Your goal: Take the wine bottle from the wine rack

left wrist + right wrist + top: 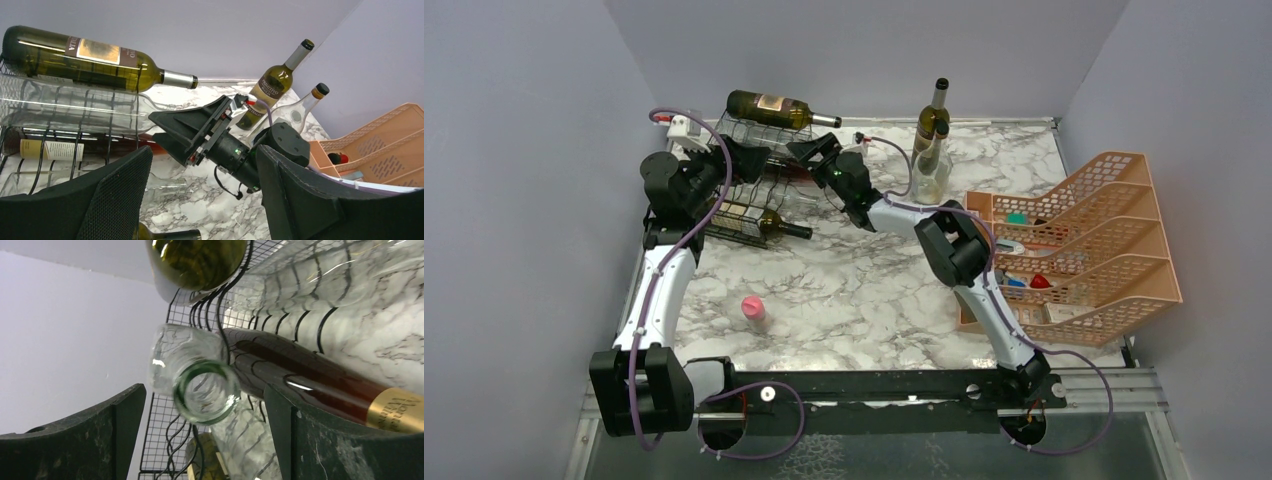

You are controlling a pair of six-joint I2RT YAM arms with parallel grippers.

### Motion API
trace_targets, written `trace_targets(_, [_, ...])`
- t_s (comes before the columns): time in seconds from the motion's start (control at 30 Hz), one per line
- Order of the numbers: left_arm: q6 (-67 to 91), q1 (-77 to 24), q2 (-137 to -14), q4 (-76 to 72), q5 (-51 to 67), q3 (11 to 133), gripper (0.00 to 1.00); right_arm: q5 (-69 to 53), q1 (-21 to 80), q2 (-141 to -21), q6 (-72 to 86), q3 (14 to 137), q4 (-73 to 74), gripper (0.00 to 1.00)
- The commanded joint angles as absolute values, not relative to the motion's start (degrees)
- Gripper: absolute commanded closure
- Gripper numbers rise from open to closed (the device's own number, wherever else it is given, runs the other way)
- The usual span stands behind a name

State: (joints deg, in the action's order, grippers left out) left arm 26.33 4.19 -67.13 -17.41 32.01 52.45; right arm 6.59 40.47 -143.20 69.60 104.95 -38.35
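The black wire wine rack point(746, 190) stands at the back left with several bottles lying in it. A green wine bottle point(774, 107) lies on top, and another labelled one point(759, 221) lies low at the front. My right gripper point(804, 153) is at the rack's right side. In the right wrist view the right gripper point(202, 392) is open, its fingers on either side of a clear bottle's mouth point(206, 390) with gaps both sides. A dark red bottle point(320, 382) lies beside it. My left gripper point(204, 200) is open and empty, close to the rack point(107, 125).
Two upright bottles point(934, 125) point(932, 168) stand at the back, just right of my right arm. A peach tiered organizer point(1114, 230) fills the right side. A small pink object point(752, 308) sits on the marble table point(864, 290). Walls close in on the left, back and right.
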Motion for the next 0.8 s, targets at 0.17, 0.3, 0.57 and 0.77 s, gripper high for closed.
trace_targets(0.17, [27.03, 4.71, -67.24, -18.29, 34.08, 55.1, 0.2, 11.09, 39.73, -147.91, 71.5, 110.22, -43.17, 0.16])
trace_targets(0.3, [27.06, 4.81, -67.32, -18.37, 34.19, 55.11, 0.2, 10.77, 39.73, -149.67, 71.96, 113.25, -43.3, 0.18])
trace_targets(0.57, [27.14, 4.78, -67.26, -18.51, 34.19, 54.95, 0.2, 11.48, 39.42, -150.89, 74.03, 115.04, -42.88, 0.38])
trace_targets(0.77, [27.32, 4.83, -67.24, -18.65, 34.3, 54.93, 0.2, 10.02, 38.86, -151.08, 74.84, 115.4, -43.49, 0.42])
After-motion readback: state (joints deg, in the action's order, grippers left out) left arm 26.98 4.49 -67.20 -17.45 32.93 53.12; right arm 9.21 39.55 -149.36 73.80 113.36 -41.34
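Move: The clear bottle's neck, jutting from the rack's upper tier, lies about 3 cm ahead of the right hand and 1 cm left, level with its open fingers. Beside it on that tier, the green bottle's middle is some 12 cm ahead and 8 cm left, 2 cm higher; the red bottle lies about 8 cm lower, 2 cm ahead and 8 cm left. From the left hand the clear neck is roughly 16 cm ahead, 6 cm right and 16 cm below. Forward about 3 cm at an easing pace, the right hand brings its fingers around the clear bottle's neck, dipping slightly before it rises, to finish about 1 cm higher. It rolls some 5–10 degrees, left side up, while the fingers close by roughly a third, the mouth lying between them; a firm pinch can't be seen yet. ##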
